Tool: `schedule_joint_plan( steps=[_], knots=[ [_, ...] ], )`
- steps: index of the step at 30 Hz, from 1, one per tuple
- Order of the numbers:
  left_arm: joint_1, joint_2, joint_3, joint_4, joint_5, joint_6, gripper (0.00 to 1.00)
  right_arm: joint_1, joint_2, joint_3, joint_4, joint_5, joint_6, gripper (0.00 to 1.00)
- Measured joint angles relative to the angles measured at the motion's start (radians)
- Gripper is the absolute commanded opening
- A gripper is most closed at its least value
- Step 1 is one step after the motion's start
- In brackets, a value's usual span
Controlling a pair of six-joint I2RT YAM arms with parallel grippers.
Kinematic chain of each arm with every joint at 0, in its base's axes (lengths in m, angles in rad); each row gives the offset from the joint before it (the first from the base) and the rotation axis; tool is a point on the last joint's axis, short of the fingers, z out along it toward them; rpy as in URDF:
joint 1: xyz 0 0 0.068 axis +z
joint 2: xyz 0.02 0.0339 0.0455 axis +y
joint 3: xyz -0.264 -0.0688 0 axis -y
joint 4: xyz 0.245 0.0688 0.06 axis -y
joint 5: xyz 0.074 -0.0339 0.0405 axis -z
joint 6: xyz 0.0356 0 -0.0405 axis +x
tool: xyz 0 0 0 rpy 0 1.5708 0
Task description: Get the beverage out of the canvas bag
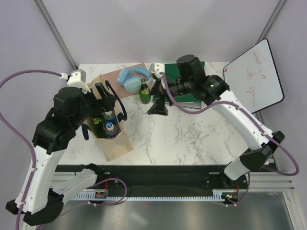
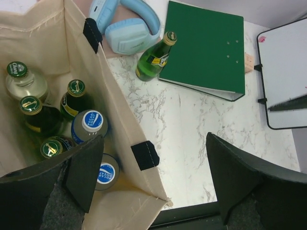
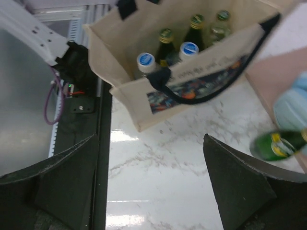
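The beige canvas bag (image 1: 115, 143) with navy handles stands open at the table's front left. It also shows in the left wrist view (image 2: 127, 139) and the right wrist view (image 3: 134, 100). It holds several bottles: green ones with gold caps (image 2: 76, 88) and two blue-capped Pocari Sweat bottles (image 2: 92, 120). My left gripper (image 1: 104, 99) is open above the bag's mouth. In its wrist view the left gripper (image 2: 156, 184) straddles the bag's right wall, one finger (image 2: 86, 172) over the bottles. My right gripper (image 1: 158, 103) is open and empty over the table's middle, beside a green bottle (image 1: 145, 92) standing outside the bag.
Blue headphones (image 1: 133, 77) lie on a brown mat at the back. A green binder (image 1: 184, 76) lies at the back right, under the right arm. A whiteboard (image 1: 252, 74) leans at the far right. The table's front edge (image 1: 163, 165) is close to the bag.
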Motion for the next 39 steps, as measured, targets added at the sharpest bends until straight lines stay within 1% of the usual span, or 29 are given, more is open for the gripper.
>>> schedule_joint_plan(
  steps=[1, 3, 4, 7, 10, 14, 23, 28, 34, 39],
  knots=[
    [0.0, 0.003, 0.006, -0.007, -0.008, -0.003, 0.92, 0.045, 0.023, 0.032, -0.007, 0.001, -0.008, 0.93],
    [0.0, -0.011, 0.013, -0.02, -0.022, -0.013, 0.91, 0.14, 0.071, 0.089, -0.011, 0.003, -0.021, 0.9],
    [0.0, -0.028, 0.014, -0.026, -0.035, -0.022, 0.91, 0.179, 0.095, 0.108, -0.008, 0.004, -0.026, 0.85],
    [0.0, -0.106, 0.019, -0.055, -0.071, -0.054, 0.91, 0.285, 0.162, 0.135, 0.023, 0.009, -0.025, 0.8],
    [0.0, -0.192, 0.044, -0.101, -0.113, -0.085, 0.91, 0.354, 0.228, 0.155, 0.055, 0.024, -0.026, 0.76],
    [0.0, -0.275, 0.065, -0.143, -0.159, -0.114, 0.91, 0.415, 0.327, 0.21, 0.084, 0.069, -0.03, 0.75],
    [0.0, -0.286, 0.057, -0.219, -0.207, -0.134, 0.91, 0.428, 0.481, 0.314, 0.117, 0.194, -0.073, 0.74],
    [0.0, -0.287, 0.05, -0.225, -0.216, -0.134, 0.91, 0.427, 0.515, 0.318, 0.117, 0.248, -0.093, 0.7],
    [0.0, -0.296, 0.047, -0.228, -0.219, -0.134, 0.91, 0.428, 0.526, 0.316, 0.117, 0.296, -0.115, 0.7],
    [0.0, -0.306, 0.046, -0.243, -0.219, -0.135, 0.91, 0.428, 0.547, 0.316, 0.118, 0.319, -0.129, 0.67]
  ],
)
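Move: The near Pocari bottle, upright in the bag, lies about 23 cm to the right hand's left, some 3 cm back and 25 cm below it. The far Pocari bottle stands about 7 cm beyond it; the nearest green bottle is some 7 cm to its left and 3 cm farther out. The green bottle already out stands about 22 cm ahead of the right hand and 5 cm left. From the left hand, the near Pocari bottle lies level fore-and-aft, roughly 4 cm left and 25 cm down. The near Pocari bottle's cap draws the right hand: it sweeps about 20 cm left over the bag's right wall, swinging back some 10 cm and then partly forward again, and sinks about 12 cm, fingers tipping down and narrowing but still open about the cap. The empty left hand clears off back and to the left, turning counter-clockwise. ##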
